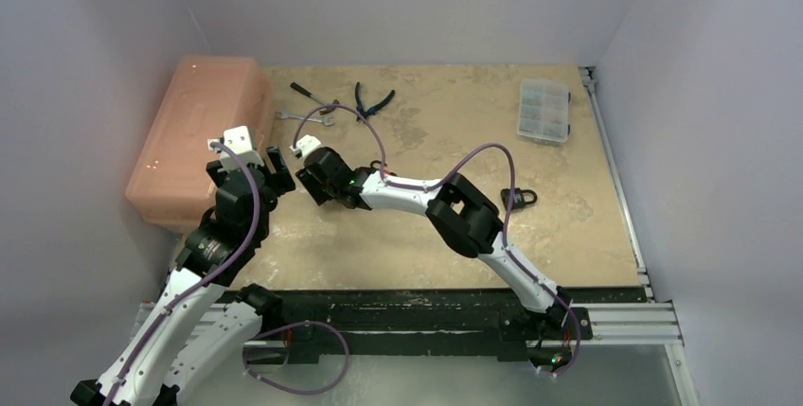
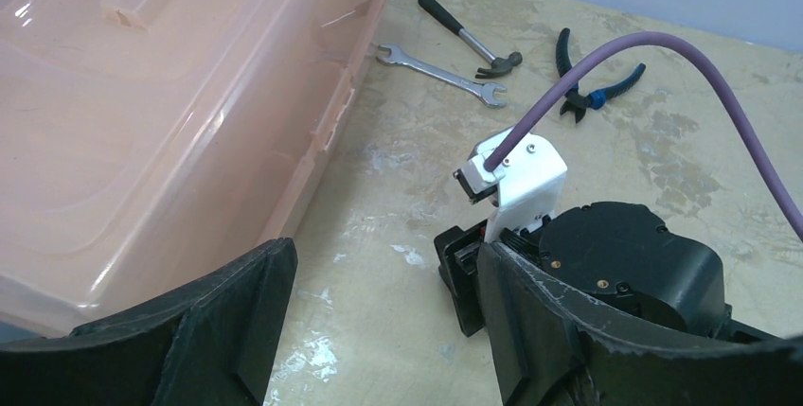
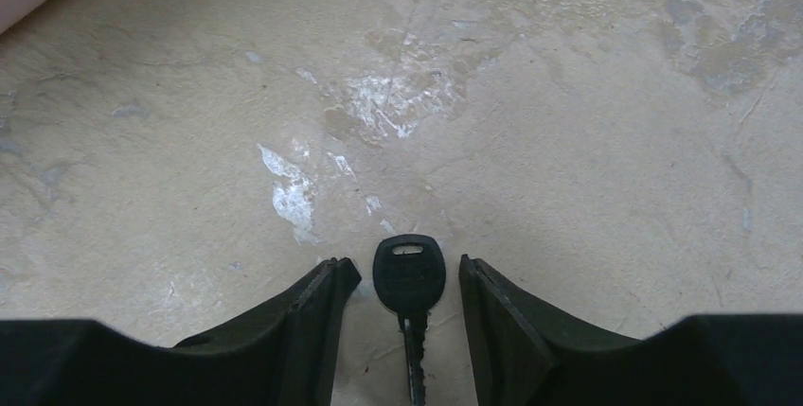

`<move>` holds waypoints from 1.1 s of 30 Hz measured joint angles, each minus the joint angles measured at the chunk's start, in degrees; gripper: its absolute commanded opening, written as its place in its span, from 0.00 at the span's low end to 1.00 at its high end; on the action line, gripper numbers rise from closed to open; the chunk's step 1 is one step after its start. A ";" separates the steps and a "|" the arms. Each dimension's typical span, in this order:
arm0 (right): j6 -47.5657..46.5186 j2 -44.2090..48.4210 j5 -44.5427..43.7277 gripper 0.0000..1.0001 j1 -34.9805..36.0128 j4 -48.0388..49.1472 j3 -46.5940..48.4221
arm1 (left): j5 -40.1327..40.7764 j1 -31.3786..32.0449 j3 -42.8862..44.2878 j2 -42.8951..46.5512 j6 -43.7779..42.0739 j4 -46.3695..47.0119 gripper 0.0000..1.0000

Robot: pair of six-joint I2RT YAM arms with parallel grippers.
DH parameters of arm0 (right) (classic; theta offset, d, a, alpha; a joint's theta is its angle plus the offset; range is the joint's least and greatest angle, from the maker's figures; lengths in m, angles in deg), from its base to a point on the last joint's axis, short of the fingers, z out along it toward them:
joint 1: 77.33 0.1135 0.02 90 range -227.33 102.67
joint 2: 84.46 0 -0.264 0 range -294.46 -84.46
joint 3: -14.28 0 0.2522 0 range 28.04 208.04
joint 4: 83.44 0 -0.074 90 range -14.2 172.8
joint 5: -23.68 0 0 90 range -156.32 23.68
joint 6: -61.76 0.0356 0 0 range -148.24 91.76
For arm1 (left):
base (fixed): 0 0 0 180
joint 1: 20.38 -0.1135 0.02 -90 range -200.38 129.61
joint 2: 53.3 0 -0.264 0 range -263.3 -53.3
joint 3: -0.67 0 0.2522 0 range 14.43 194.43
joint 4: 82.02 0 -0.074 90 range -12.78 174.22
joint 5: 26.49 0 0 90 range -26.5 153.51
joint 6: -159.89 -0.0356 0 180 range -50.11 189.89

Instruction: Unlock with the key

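A black-headed key (image 3: 409, 278) lies flat on the beige tabletop, its metal blade pointing back toward the wrist. My right gripper (image 3: 408, 269) is down at the table and straddles the key's head; it is open, with a small gap on each side of the head. In the top view the right gripper (image 1: 309, 179) sits left of centre, and the dark padlock (image 1: 518, 199) lies on the table to the right, well away from it. My left gripper (image 2: 383, 273) is open with nothing between its fingers, hovering between the pink box and the right wrist.
A large pink plastic box (image 1: 194, 136) fills the left side. A hammer (image 2: 469, 32), a wrench (image 2: 436, 73) and blue-handled pliers (image 2: 592, 79) lie at the back. A clear compartment case (image 1: 544, 110) sits at the back right. The two wrists are close together.
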 measured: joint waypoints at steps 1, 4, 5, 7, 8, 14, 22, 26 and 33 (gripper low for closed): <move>-0.04 -0.20 0.00 0.48 0.09 0.04 0.28 | 0.00 0.00 0.00 0.00 0.00 0.02 0.75; -0.13 -0.83 0.33 0.41 0.17 0.24 1.09 | 0.00 0.00 0.00 0.00 0.00 0.02 0.75; -0.15 -0.94 0.44 0.40 0.20 0.37 1.20 | -0.02 0.00 0.00 0.00 0.00 0.02 0.75; -0.11 -0.94 0.48 0.38 0.26 0.39 1.20 | 0.00 0.00 0.00 0.00 0.00 0.02 0.75; -0.11 -0.94 0.44 0.38 0.26 0.39 1.18 | -0.02 0.00 0.00 0.00 0.00 0.02 0.75; 0.13 -0.48 0.44 0.49 0.26 1.90 -0.31 | -0.02 0.00 0.00 0.00 0.00 0.28 0.75; 0.39 0.83 0.92 0.43 0.15 3.82 -3.04 | -0.02 0.00 0.00 0.00 0.00 0.37 0.75; 0.50 0.83 1.77 0.29 0.15 3.91 -3.10 | -0.02 0.00 0.00 0.00 -0.02 0.37 0.75; 0.61 1.22 2.05 0.17 0.11 4.90 -4.13 | -0.02 0.00 0.00 0.00 -0.02 0.37 0.75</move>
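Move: The key lies on the table with its head almost between the right fingertips; its middle is about 1 cm back, 1 cm right and 1 cm below. The orange-black padlock is some 14 cm right and 3 cm ahead of this hand, the wrench about 17 cm ahead and 3 cm left, the pink box's middle about 23 cm left and 10 cm ahead. From the left hand the key is about 10 cm ahead, 11 cm right and 23 cm below. Close the right fingertips on the key's head: narrow the gap, ease it a little wider, then shut again until both tips pinch the head from its sides. Stay low at the table meanwhile, drawing the hand back by roughly half a centimetre and slightly left, with the wrist almost unturned. ##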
